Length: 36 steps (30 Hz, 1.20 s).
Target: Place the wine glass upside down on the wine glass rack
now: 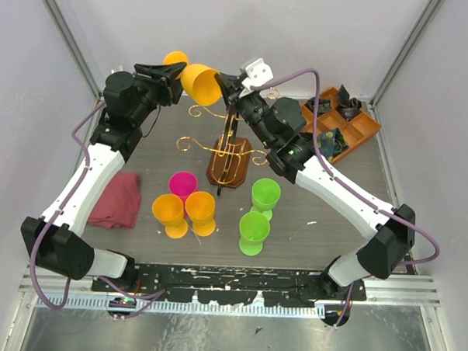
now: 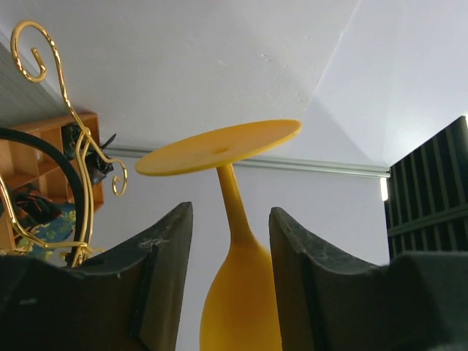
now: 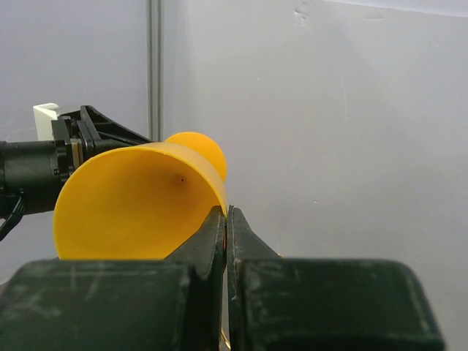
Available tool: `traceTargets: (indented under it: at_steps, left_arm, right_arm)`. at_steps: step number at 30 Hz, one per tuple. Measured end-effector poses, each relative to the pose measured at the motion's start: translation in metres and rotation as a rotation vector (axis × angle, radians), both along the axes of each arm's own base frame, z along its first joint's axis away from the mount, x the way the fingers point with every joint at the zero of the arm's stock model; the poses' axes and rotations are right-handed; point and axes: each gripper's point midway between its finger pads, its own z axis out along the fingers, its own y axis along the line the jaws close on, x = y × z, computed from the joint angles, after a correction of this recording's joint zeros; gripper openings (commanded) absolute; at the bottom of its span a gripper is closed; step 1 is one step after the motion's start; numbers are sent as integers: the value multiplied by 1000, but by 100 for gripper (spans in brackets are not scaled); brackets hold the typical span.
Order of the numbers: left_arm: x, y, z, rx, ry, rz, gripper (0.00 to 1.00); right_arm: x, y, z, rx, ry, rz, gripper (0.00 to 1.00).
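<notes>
An orange-yellow wine glass (image 1: 201,84) hangs on its side above the back of the table, its foot (image 1: 175,60) pointing left. My right gripper (image 1: 222,86) is shut on the glass rim (image 3: 219,191), one finger inside the bowl. My left gripper (image 1: 172,73) straddles the narrow end of the bowl (image 2: 238,292) below the stem. Its jaws are open, and a gap shows beside the left finger (image 2: 164,248). The wine glass rack (image 1: 228,160), a dark brown wooden base with gold wire arms (image 2: 73,124), stands just in front of and below the glass.
On the table in front of the rack stand a pink glass (image 1: 182,185), two orange glasses (image 1: 169,213) and two green glasses (image 1: 254,231). A red cloth (image 1: 116,200) lies at the left. An orange compartment tray (image 1: 352,130) sits at the back right.
</notes>
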Motion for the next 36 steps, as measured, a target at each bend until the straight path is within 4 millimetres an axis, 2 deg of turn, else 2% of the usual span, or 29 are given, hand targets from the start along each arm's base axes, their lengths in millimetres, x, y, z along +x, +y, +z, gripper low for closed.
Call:
traceTargets:
  at_steps: [2,5,8,14,18,20,24,27,32,36]
  left_arm:
    - [0,-1,-1,-13,5,-5,33]
    - [-1,-3,1,-31,6,-13,21]
    - [-1,-3,3,-52,5,-14,17]
    - [1,-4,7,-95,0,-23,15]
    - [5,-7,5,-105,4,-31,3]
    - [6,-8,4,-106,4,-35,0]
    - [8,-9,6,-103,-19,-41,0]
    - [12,-9,18,-82,-109,-42,0]
    - [23,-13,36,-57,-261,-85,0]
    - [38,-14,36,-30,-352,-111,0]
  right_arm:
    - [1,0,-2,-1,5,-7,1]
    - [2,-1,-5,-5,12,-16,1]
    - [2,-2,-4,0,8,-19,1]
    - [2,-2,-2,5,3,-21,1]
    - [3,-2,-4,4,8,-27,1]
    - [4,-3,-5,2,9,-32,2]
    - [4,-4,-6,4,12,-41,16]
    - [6,-6,-8,-8,18,-52,24]
    - [7,-6,-16,-36,39,-67,52]
    - [4,-15,-15,-57,44,-95,71]
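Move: The left hand's open fingers straddle the stem of the orange wine glass, whose middle is about 2 cm to the right and 1 cm ahead at hand height. The rack's top tier is some 12 cm to its right, level fore and aft, about 7 cm lower; the pink glass is on the table, roughly 14 cm back, 2 cm left and 37 cm below. From the right hand, which pinches the rim, the glass's middle is about 6 cm left, 2 cm ahead and 1 cm up. Almost in place, the left fingers close and pinch the stem between bowl and base while the right hand keeps hold of the rim. The right fingers then open and let go, easing about 2 cm down and right; the left hand carries the glass some 5 cm forward and up, drifting slightly right, its fingertips tilting up about 20 degrees. ##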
